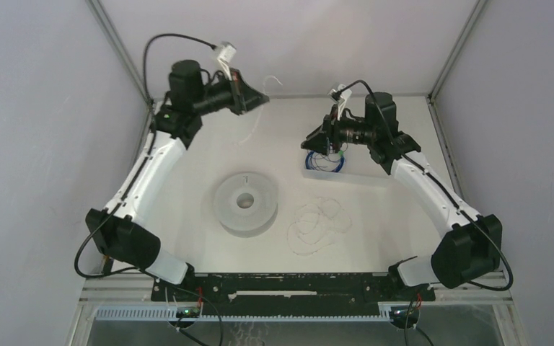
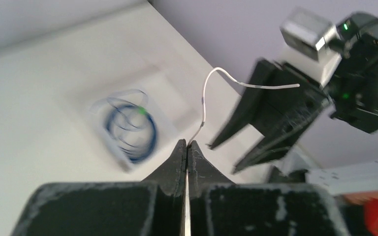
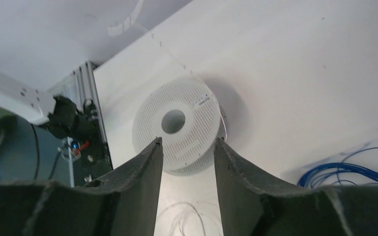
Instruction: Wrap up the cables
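The cables show as a thin pale strand lying in loose loops (image 1: 320, 220) on the table, right of a white perforated spool (image 1: 245, 204). My left gripper (image 1: 258, 100) is raised at the back left, shut on one end of the strand (image 2: 204, 98), which curls up past its tips (image 2: 187, 144). A faint line of strand (image 1: 249, 132) hangs below it toward the table. My right gripper (image 1: 309, 141) hovers at the back right with its jaws open and nothing between them (image 3: 188, 142). Beyond its fingers I see the spool (image 3: 177, 123) and the loops (image 3: 192, 216).
A clear box holding a coil of blue cable (image 1: 326, 163) lies under the right gripper; the coil (image 2: 130, 129) also shows in the left wrist view, and blue cable (image 3: 344, 169) in the right wrist view. Aluminium frame posts and grey walls close in the table on three sides.
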### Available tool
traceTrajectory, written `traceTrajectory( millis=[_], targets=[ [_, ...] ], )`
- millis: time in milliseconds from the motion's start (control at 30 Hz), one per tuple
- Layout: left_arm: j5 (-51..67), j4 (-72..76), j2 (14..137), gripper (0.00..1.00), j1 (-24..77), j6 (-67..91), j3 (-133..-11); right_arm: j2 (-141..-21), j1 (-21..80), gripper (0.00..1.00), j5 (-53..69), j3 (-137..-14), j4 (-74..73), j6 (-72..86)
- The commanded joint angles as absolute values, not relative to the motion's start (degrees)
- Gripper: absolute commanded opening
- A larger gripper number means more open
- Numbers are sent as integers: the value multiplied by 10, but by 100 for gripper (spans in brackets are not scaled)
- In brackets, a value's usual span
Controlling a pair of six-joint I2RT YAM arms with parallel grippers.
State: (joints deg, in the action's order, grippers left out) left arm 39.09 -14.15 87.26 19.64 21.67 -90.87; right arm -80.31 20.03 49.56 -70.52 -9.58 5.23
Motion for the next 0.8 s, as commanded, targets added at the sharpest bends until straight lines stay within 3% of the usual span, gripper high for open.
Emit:
traceTrajectory(
  millis=[0,233,433,500,567,767],
  targets=[
    [320,-222,840,0,122,71,-1024,-775,209,52,501,-708,-178,-70],
    [163,-237,859,0,31,-8,-1146,-788,248,54,459,-721,-324,-181],
    [133,-220,850,0,19,-49,-1100,-817,264,55,388,-709,-433,-258],
    [134,-210,851,0,19,-47,-1083,-821,268,60,363,-680,-442,-264],
    [140,-208,858,0,19,-42,-1083,-825,274,73,330,-653,-420,-250],
    [181,-201,867,0,19,-15,-1086,-872,291,84,238,-626,-374,-217]
  ],
)
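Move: Below the right hand by about 28 cm lies the loose white cable coil, some 8 cm back and 4 cm to the right; the blue cables in the tray are about 12 cm ahead and 5 cm to the right, and the spool 16 cm to the left and 3 cm back. From the left hand, holding the white cable's end, the coil is roughly 13 cm back, 13 cm right and 37 cm down, and the spool 8 cm back and 7 cm left. Drawing the pinched white cable end away from the tray, the left hand sweeps about 20 cm left and 8 cm forward, rising some 14 cm before easing down a little and swinging counter-clockwise. The right hand sinks about 17 cm towards the loose coil, also drawing back and slightly right, its fingers tipping down and opening wider. ##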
